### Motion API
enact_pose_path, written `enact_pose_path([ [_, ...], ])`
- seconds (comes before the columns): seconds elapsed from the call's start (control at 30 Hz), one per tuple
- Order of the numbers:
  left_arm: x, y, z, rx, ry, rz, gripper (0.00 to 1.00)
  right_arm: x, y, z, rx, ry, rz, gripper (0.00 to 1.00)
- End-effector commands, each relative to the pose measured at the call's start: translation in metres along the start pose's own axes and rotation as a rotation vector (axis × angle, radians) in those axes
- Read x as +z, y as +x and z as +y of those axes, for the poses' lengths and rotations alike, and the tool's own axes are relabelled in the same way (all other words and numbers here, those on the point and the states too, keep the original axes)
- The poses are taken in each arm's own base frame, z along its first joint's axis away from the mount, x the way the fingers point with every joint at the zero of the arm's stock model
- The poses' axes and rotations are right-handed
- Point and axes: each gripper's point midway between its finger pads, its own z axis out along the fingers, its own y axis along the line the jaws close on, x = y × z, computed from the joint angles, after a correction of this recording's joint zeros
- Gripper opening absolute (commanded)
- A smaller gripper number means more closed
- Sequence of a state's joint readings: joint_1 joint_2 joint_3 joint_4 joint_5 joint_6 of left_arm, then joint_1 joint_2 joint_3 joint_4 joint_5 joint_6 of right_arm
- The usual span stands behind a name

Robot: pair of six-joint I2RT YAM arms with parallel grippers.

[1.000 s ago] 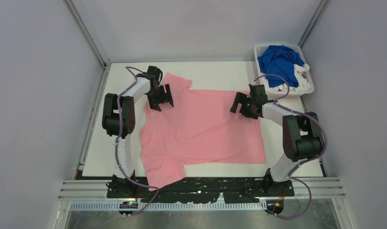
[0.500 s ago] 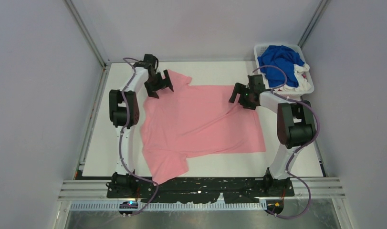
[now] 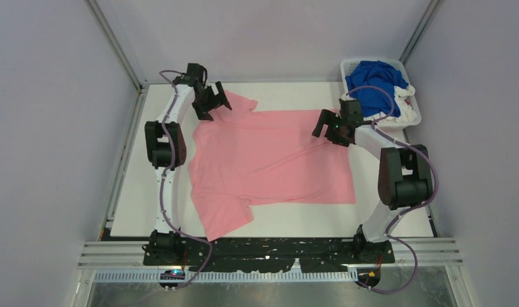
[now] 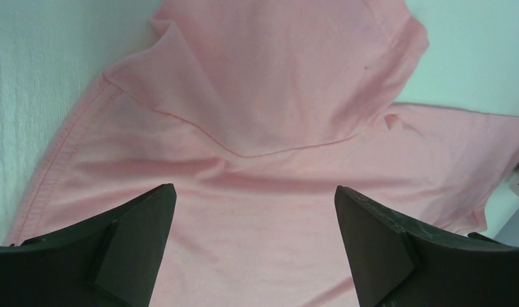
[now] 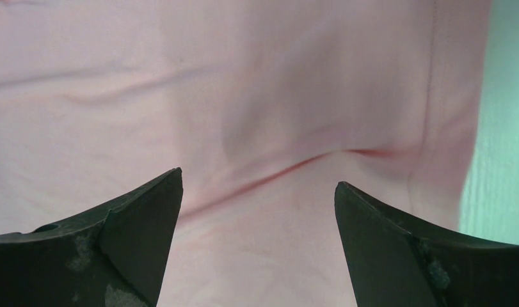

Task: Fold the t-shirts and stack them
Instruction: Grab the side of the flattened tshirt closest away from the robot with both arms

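A light pink t-shirt (image 3: 269, 160) lies spread flat over the middle of the white table (image 3: 282, 96), one sleeve at the far left and one at the near left. My left gripper (image 3: 213, 102) hovers open above the far-left sleeve (image 4: 269, 83), nothing between its fingers (image 4: 135, 249). Over the shirt's far-right hem corner my right gripper (image 3: 330, 128) is open too, with only pink cloth (image 5: 256, 128) under it. A royal blue t-shirt (image 3: 374, 83) and white ones (image 3: 407, 109) lie bunched in the basket.
A white slatted basket (image 3: 413, 120) stands at the table's far right corner, just behind the right arm. Grey walls and metal frame posts close in the table on three sides. Both arm bases sit on the black rail (image 3: 269, 252) at the near edge.
Both arms have reached farther back, the left toward the far-left sleeve, the right toward the far-right corner. The left jaws have opened wider. The shirt now lies farther back.
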State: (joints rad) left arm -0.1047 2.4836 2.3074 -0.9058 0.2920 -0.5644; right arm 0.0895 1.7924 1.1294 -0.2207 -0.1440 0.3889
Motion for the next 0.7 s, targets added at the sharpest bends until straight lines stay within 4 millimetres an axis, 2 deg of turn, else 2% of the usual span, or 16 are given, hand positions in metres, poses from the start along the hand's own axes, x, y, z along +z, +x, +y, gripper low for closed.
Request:
enact_pose_path([
  [0.0,-0.088,-0.009,-0.036,0.071,0.063,-0.115,1.00,-0.057,-0.023,0.009,-0.027,-0.012,-0.147,0.95],
  [0.07,-0.115,0.013,-0.033,0.094,0.028,-0.132,1.00,-0.086,-0.021,0.008,-0.010,-0.011,-0.206,0.95],
  [0.1,-0.129,0.027,-0.030,0.101,0.012,-0.143,1.00,-0.087,-0.008,0.000,0.003,0.010,-0.195,0.95],
  [0.13,-0.138,0.043,-0.026,0.107,-0.008,-0.152,1.00,-0.102,-0.010,0.001,0.021,0.006,-0.237,0.95],
  [0.17,-0.149,0.062,-0.022,0.109,-0.021,-0.166,1.00,-0.102,0.007,-0.009,0.037,0.026,-0.221,0.96],
  [0.2,-0.158,0.082,-0.015,0.113,-0.036,-0.181,1.00,-0.117,0.005,-0.009,0.067,0.024,-0.263,0.95],
  [0.23,-0.162,0.104,-0.007,0.112,-0.053,-0.189,1.00,-0.116,0.021,-0.017,0.086,0.038,-0.245,0.95],
  [0.27,-0.165,0.127,-0.001,0.110,-0.066,-0.196,1.00,-0.129,0.019,-0.021,0.109,0.053,-0.294,0.95],
  [0.3,-0.168,0.147,0.013,0.097,-0.095,-0.199,1.00,-0.129,0.031,-0.031,0.124,0.073,-0.286,0.95],
  [0.33,-0.171,0.169,0.027,0.080,-0.128,-0.195,1.00,-0.139,0.031,-0.033,0.140,0.077,-0.323,0.95],
  [0.37,-0.178,0.190,0.034,0.066,-0.141,-0.205,1.00,-0.139,0.042,-0.041,0.151,0.095,-0.316,0.95],
  [0.4,-0.175,0.213,0.048,0.072,-0.165,-0.179,1.00,-0.148,0.040,-0.043,0.163,0.094,-0.354,0.95],
  [0.43,-0.174,0.235,0.060,0.061,-0.187,-0.156,1.00,-0.147,0.050,-0.048,0.167,0.109,-0.346,0.95],
  [0.5,-0.172,0.277,0.081,0.086,-0.225,-0.109,1.00,-0.155,0.054,-0.052,0.172,0.111,-0.379,0.95],
  [0.57,-0.171,0.312,0.102,0.106,-0.264,-0.068,1.00,-0.163,0.054,-0.055,0.173,0.112,-0.415,0.95],
  [0.67,-0.166,0.358,0.118,0.130,-0.253,0.031,0.99,-0.171,0.053,-0.058,0.173,0.120,-0.459,0.95],
])
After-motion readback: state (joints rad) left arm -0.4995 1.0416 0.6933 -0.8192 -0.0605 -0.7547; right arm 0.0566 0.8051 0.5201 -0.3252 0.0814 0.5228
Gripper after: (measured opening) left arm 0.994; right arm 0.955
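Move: Behind the left hand, about 41 cm back and 5 cm to its right, lies the pink t-shirt's near sleeve; the notch beside that sleeve is some 35 cm back and 13 cm right, the far sleeve about 4 cm ahead and 7 cm right, all roughly 4 cm below. From the right hand, the near right corner is some 24 cm back, 5 cm right and 4 cm down, the far right corner about 13 cm ahead and 5 cm right. Sweeping back fast over the shirt's left part, the left hand travels nearly 38 cm from the far sleeve to the near one, arching up about 11 cm and sinking again as its left side rolls up. The right hand rises and draws back about 15 cm, drifting right towards the near right corner, turning clockwise and tipping its fingers forward. Both grippers stay wide open. ##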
